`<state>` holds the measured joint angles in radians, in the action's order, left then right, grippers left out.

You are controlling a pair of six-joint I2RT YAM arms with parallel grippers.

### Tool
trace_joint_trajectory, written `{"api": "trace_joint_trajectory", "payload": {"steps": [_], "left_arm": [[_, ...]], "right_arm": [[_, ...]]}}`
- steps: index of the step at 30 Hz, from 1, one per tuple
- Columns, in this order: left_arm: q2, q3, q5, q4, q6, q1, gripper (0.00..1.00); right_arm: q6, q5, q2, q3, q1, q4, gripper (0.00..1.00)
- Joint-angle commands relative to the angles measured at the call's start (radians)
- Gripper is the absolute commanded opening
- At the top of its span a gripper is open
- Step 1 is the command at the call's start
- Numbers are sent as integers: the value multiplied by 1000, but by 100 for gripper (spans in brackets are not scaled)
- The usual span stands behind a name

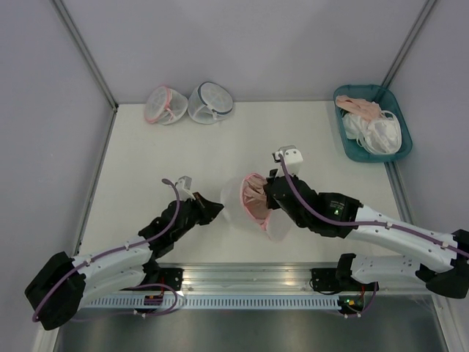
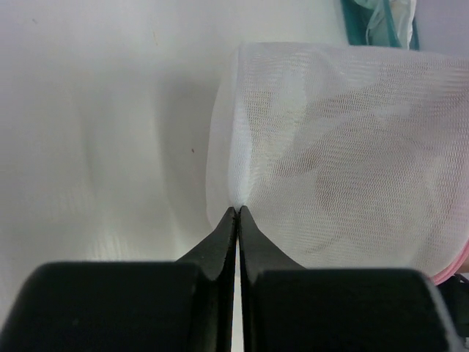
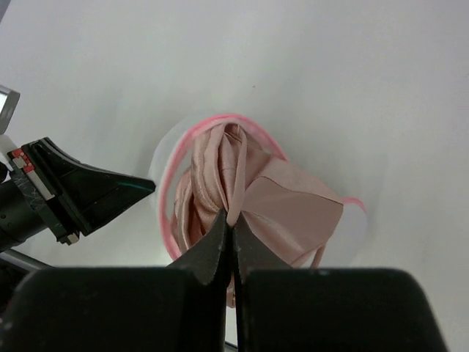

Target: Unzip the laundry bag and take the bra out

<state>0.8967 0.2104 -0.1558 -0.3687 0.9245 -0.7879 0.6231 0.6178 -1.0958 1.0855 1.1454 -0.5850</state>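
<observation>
The laundry bag (image 1: 236, 199), white mesh with a pink zipper rim, hangs open between the arms. The pale pink bra (image 1: 256, 196) bulges out of its mouth. My left gripper (image 1: 218, 208) is shut on the bag's mesh wall (image 2: 337, 161) at its left side. My right gripper (image 1: 270, 192) is shut on a fold of the bra (image 3: 242, 191), which fills the pink rim (image 3: 176, 169) in the right wrist view. The left gripper's fingers (image 3: 95, 194) show at the left of that view.
Two other mesh pouches, one pink-trimmed (image 1: 163, 104) and one dark-trimmed (image 1: 210, 102), sit at the table's back edge. A teal tray (image 1: 355, 149) with pink and white garments stands at the back right. Its corner shows in the left wrist view (image 2: 352, 15).
</observation>
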Motion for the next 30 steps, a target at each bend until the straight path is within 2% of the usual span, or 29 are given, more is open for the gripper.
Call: {"api": "trace_joint_trajectory", "payload": {"steps": [1,8,9,11,19,21,22,24,25,26,28,30], "left_arm": [[16,-42,-24,-16,6,-5,2],[-22,-78,-19,14,27,-5,2],[-54,-74,-22,58,22,-5,2],[-61,-75,-22,68,22,-5,2],[-85,-80,-1,125,63,-5,2],[-93,-66,12,146,69,-5,5],[-105,-57,19,163,74,-5,8],[-125,-49,28,183,79,-5,27],[-136,-40,33,216,86,-5,40],[-162,-33,30,240,92,-5,68],[-192,-11,29,312,106,-5,87],[-248,6,25,362,112,-5,93]], "right_arm": [[-36,135,57,65,-10,-24,0],[-152,262,70,138,-42,-10,0],[-227,287,60,157,-80,34,0],[-244,298,56,168,-91,68,0],[-382,226,-9,276,-274,189,1],[-407,227,-30,307,-309,211,1],[-422,229,-38,338,-322,221,0],[-453,220,-61,370,-364,232,0],[-459,212,-71,399,-383,234,0],[-471,203,-81,413,-403,237,0],[-470,145,-121,451,-472,225,1],[-451,96,-165,479,-556,221,1]]}}
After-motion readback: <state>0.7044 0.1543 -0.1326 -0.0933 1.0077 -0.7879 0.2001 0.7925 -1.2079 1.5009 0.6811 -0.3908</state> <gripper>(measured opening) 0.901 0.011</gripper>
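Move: The right hand already grips the bra; the teal basket it is bound for lies about 34 cm ahead, 33 cm to its right and 19 cm lower. In the basket the white bra lies 31 cm ahead and 35 cm right of that hand, the beige cloth 39 cm ahead and 28 cm right. The laundry bag is about 16 cm below it, 5 cm left. From the left hand, the bag's middle is level, 9 cm right and slightly lower. Right hand, still pinching the bra, sweeps some 25 cm up, forward and right towards the basket; left fingers open. ##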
